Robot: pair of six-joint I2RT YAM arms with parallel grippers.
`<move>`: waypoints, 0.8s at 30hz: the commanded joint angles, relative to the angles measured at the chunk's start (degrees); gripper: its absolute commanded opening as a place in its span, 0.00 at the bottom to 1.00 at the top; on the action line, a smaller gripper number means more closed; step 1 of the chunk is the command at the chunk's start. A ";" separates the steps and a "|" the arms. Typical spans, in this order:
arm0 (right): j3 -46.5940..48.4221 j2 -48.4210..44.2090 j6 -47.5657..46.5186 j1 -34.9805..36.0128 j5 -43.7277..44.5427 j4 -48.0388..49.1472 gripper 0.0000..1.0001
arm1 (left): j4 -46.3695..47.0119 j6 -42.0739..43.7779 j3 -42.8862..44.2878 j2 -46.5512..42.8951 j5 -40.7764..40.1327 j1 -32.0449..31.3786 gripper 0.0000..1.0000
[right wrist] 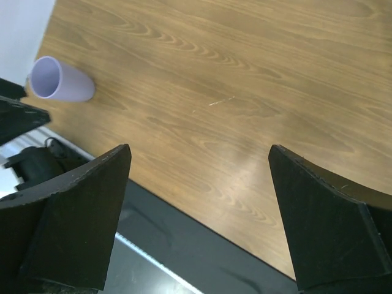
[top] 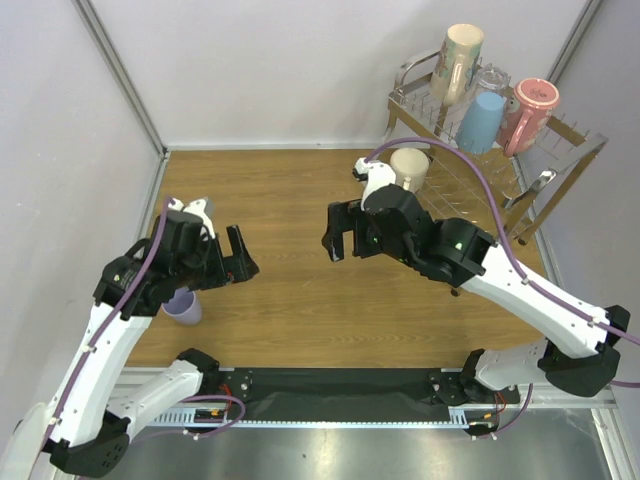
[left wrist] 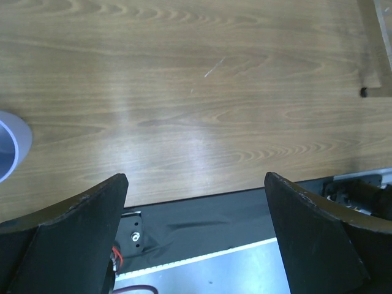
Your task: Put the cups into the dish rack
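The dish rack [top: 560, 150] stands at the far right. Its upper tier holds a white mug with a greenish handle [top: 462, 55], a clear glass [top: 492, 80], a light-blue tumbler [top: 482, 122] and a pink mug [top: 530, 112]. A beige mug [top: 410, 165] sits on the lower tier. The lavender tumbler [top: 183, 306] stands upright at the near left, partly under my left arm; it shows in the left wrist view [left wrist: 9, 147] and the right wrist view [right wrist: 61, 81]. My left gripper [top: 232, 262] [left wrist: 196, 184] is open and empty, right of the tumbler. My right gripper [top: 338, 235] [right wrist: 199, 153] is open and empty over mid-table.
A rack leg [left wrist: 373, 92] shows at the far right of the left wrist view. The black base strip [top: 330, 385] runs along the table's near edge. Grey walls close the left and back sides. The left gripper's finger [right wrist: 18, 116] shows in the right wrist view.
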 commanded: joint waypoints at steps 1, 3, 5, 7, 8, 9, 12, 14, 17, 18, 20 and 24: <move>1.08 -4.33 2.57 -0.64 -2.31 -1.04 1.00 | 0.45 -0.07 -3.33 -0.49 -0.78 0.91 1.00; -1.80 -7.74 3.27 -1.25 -3.18 -0.87 0.99 | -1.23 -2.18 -4.13 1.00 -4.65 2.75 1.00; -3.92 -10.21 4.41 -3.19 -4.85 0.18 1.00 | -3.16 -1.40 -3.43 2.23 -5.29 5.72 1.00; -6.39 -13.37 5.12 -5.81 -6.08 0.36 1.00 | -3.69 -0.87 -2.73 3.02 -5.55 7.49 1.00; -7.09 -14.00 5.73 -6.61 -6.26 0.19 1.00 | -3.78 -0.17 -2.03 3.11 -5.81 9.07 1.00; -8.06 -14.53 5.91 -7.23 -6.61 0.01 1.00 | -3.96 0.18 -1.76 3.12 -5.90 9.95 1.00; -7.98 -15.32 5.83 -8.73 -8.11 -1.48 1.00 | -4.13 2.29 -1.85 3.82 -8.01 13.29 1.00; -7.89 -15.41 5.82 -8.73 -8.37 -2.54 1.00 | -4.05 2.13 -2.11 5.31 -12.64 14.62 1.00; -7.63 -15.32 6.61 -8.82 -10.21 -3.24 1.00 | -4.31 -0.33 -1.84 7.50 -17.23 16.28 1.00; -7.63 -15.24 6.96 -8.82 -10.74 -3.42 1.00 | -4.22 -1.21 -2.19 8.12 -17.68 16.99 1.00; -7.54 -15.24 7.23 -8.82 -11.97 -3.50 1.00 | -3.70 -2.62 -4.20 9.52 -15.51 19.70 1.00; -7.19 -15.23 6.35 -8.82 -11.63 -4.73 1.00 | 0.61 -5.34 -7.47 9.01 -15.91 20.95 1.00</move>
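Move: The purple cup stands upright and by itself on the table, about 16 cm to the left of my left hand and practically level with it fore and aft, its middle some 20 cm below my open fingers. No other cup is on the table. From my right hand that purple cup lies about 32 cm to the left, 5 cm back and roughly 26 cm down. I swing my left hand to the left towards the purple cup, about 10 cm, sinking some 7 cm in two stages and easing slightly forward, while the wrist turns about 30 degrees counter-clockwise and tips further down, fingers still wide open. I draw my empty right hand roughly 6 cm to the right, away from the cup, then a little back. ##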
